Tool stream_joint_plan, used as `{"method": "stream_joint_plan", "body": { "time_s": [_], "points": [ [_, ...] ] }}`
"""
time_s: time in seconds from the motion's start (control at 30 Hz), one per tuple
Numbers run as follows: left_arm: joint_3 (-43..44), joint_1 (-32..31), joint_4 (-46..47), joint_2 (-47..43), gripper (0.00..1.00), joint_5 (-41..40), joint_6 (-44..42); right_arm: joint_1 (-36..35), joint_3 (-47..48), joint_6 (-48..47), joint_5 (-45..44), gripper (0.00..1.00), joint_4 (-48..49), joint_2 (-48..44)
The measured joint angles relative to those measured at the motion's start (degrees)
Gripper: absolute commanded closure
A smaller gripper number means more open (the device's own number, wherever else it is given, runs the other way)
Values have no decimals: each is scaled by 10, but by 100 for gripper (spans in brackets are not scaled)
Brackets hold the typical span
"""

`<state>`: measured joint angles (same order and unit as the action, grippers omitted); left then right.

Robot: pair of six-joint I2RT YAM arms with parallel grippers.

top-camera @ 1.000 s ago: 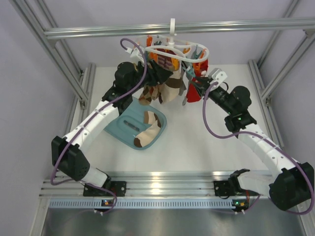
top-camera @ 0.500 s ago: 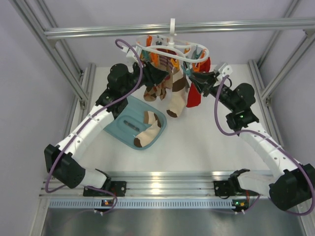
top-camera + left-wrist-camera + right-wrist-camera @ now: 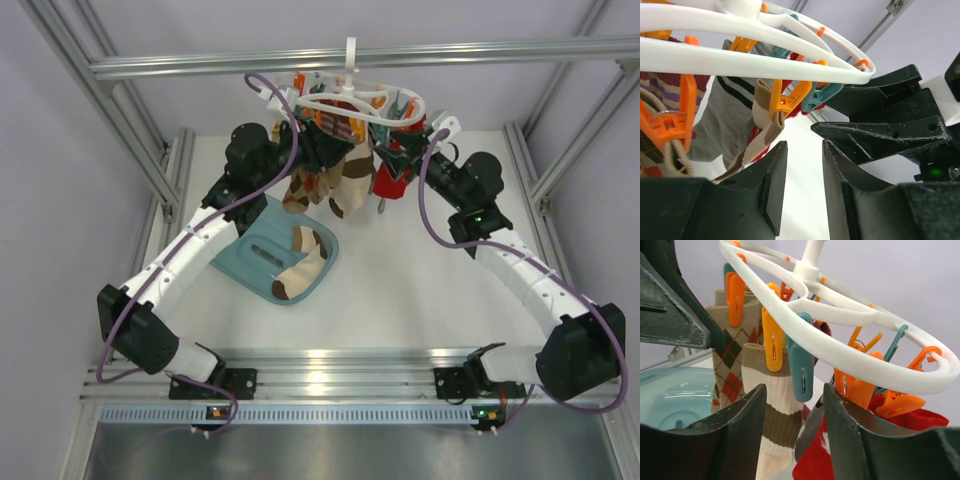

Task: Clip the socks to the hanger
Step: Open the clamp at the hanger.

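The white hanger [image 3: 350, 98] hangs from the top bar with orange and teal pegs. A cream-and-tan sock [image 3: 345, 185] hangs from it, held by an orange peg [image 3: 771, 340], shown as sock [image 3: 776, 407] and sock [image 3: 765, 127]. Another such sock [image 3: 300, 262] lies in the teal tray [image 3: 235, 262]. My left gripper [image 3: 322, 150] is under the hanger's left side, open [image 3: 805, 170] with nothing between its fingers. My right gripper [image 3: 405, 160] faces it from the right, open [image 3: 795, 410], with a free teal peg [image 3: 801, 360] dangling just above the gap.
A brown argyle sock [image 3: 730, 365], a grey striped sock [image 3: 722, 120] and a red sock [image 3: 815, 460] also hang from the hanger. The aluminium frame bar [image 3: 200, 65] crosses above. The two grippers' fingers stand close together under the ring [image 3: 765, 62].
My right gripper's jaws have widened and it has moved in under the hanger's right side. The left gripper's jaws narrowed a second ago. The hanger and hanging socks swung.
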<state>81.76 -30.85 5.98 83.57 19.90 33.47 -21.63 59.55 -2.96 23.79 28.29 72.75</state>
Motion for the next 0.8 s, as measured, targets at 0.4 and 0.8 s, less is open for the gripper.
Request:
{"method": "stream_joint_plan", "body": {
  "time_s": [0.4,0.8],
  "points": [
    [0,0,1,5,60,5,0,-1,25,0,-14,65,26,36],
    [5,0,11,5,59,23,23,-1,24,-11,1,86,30,34]
  ]
}}
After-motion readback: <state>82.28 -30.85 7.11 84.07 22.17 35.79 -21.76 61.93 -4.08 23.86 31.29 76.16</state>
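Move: The teal clamp, still empty on the hanger's near rim, lies just beyond the right hand's open fingertips: about 3 cm ahead, 2 cm left and 2 cm above. The orange clamp stands some 4 cm to the left of it and 1 cm farther out, with the brown-and-beige sock hanging below that orange clamp. From the left hand the teal clamp is roughly 4 cm ahead, 9 cm to the right and 3 cm higher. The teal clamp comes between the right hand's fingers as that hand reaches forward nearly 2 cm, easing up and left by under 1 cm. The fingers widen a touch on the way in, then close to about half their starting gap and pinch the clamp from both sides, the hand almost still by then and its wrist barely tilting. ##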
